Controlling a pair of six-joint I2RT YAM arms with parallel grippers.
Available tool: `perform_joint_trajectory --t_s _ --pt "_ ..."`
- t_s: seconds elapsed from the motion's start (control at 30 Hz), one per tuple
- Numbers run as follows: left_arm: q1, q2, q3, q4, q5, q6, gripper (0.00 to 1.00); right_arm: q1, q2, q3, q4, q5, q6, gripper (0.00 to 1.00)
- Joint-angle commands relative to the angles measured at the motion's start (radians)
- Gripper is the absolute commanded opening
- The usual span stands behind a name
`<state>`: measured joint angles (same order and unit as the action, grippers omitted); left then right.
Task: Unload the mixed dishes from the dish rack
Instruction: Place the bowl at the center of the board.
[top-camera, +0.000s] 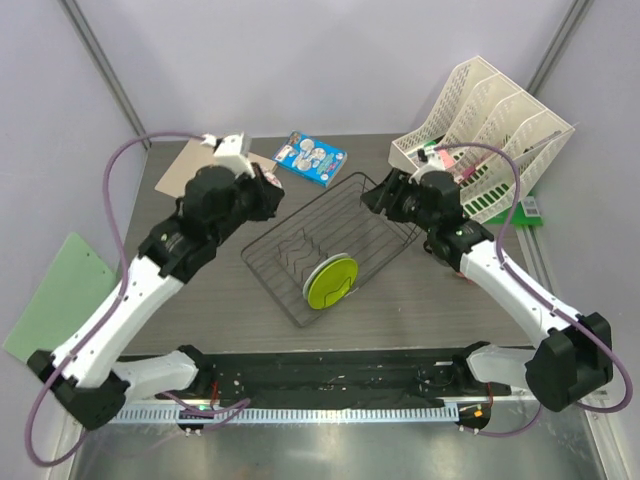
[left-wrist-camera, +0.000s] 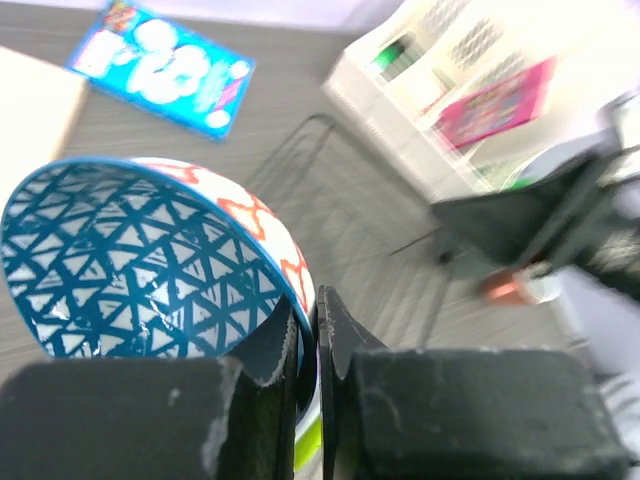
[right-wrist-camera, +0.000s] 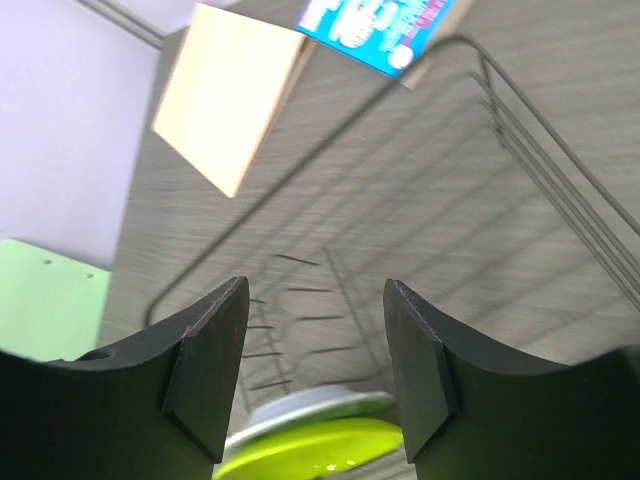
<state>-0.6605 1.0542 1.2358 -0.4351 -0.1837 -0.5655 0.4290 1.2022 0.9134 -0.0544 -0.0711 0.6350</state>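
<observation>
The dish rack (top-camera: 362, 188) is a dark wire basket in the middle of the table. A lime-green plate (top-camera: 330, 283) stands on edge among its prongs, with a white plate's rim (top-camera: 336, 261) just behind it. My left gripper (left-wrist-camera: 312, 310) is shut on the rim of a blue patterned bowl (left-wrist-camera: 150, 260), held above the table by the rack's far left side. In the top view the left arm hides the bowl. My right gripper (right-wrist-camera: 315, 300) is open and empty over the rack (right-wrist-camera: 520, 190), above the green plate (right-wrist-camera: 310, 455). A blurred salmon-pink thing (left-wrist-camera: 505, 290) lies right of the rack.
A blue snack packet (top-camera: 311, 157) lies behind the rack. A white file organiser (top-camera: 490, 140) stands at the back right. A tan board (top-camera: 185, 168) lies at the back left and a pale green board (top-camera: 60, 295) overhangs the left edge.
</observation>
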Motion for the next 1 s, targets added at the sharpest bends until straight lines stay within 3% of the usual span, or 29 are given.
perform_joint_trajectory --t_s 0.0,0.1,0.27,0.5,0.83,0.97 --pt "0.002 0.203 0.214 -0.408 0.009 0.249 0.00 0.004 0.059 0.181 -0.136 -0.091 0.009 0.61" --pt "-0.033 0.236 0.238 -0.481 0.030 0.351 0.00 0.002 0.076 0.248 -0.174 -0.078 -0.006 0.62" --pt "-0.152 0.129 0.127 -0.424 -0.089 0.557 0.00 0.004 0.117 0.317 -0.254 -0.049 -0.044 0.62" --pt "-0.163 0.061 0.096 -0.422 -0.200 0.763 0.00 0.004 0.172 0.328 -0.262 -0.101 -0.028 0.62" --pt "-0.228 0.046 0.062 -0.494 -0.086 0.886 0.00 0.037 0.250 0.439 -0.323 -0.171 -0.063 0.62" --pt "-0.268 0.076 0.071 -0.499 -0.170 0.895 0.00 0.066 0.286 0.495 -0.360 -0.187 -0.092 0.62"
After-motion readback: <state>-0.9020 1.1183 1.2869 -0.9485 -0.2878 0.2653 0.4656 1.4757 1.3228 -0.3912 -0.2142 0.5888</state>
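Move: The left hand holds the bowl high; the board's centre lies about 20 cm ahead, 21 cm left and 34 cm below. The blue box is some 26 cm ahead and 7 cm right, also 34 cm below. The green plate stands 5 cm back, 16 cm right, 27 cm below. From the right hand, the board is roughly 15 cm ahead, 44 cm left and 23 cm down. Still pinching the bowl, the left hand sinks roughly 10 cm, drawing back, rolling left-side-up some 60 degrees; right shifts left. ##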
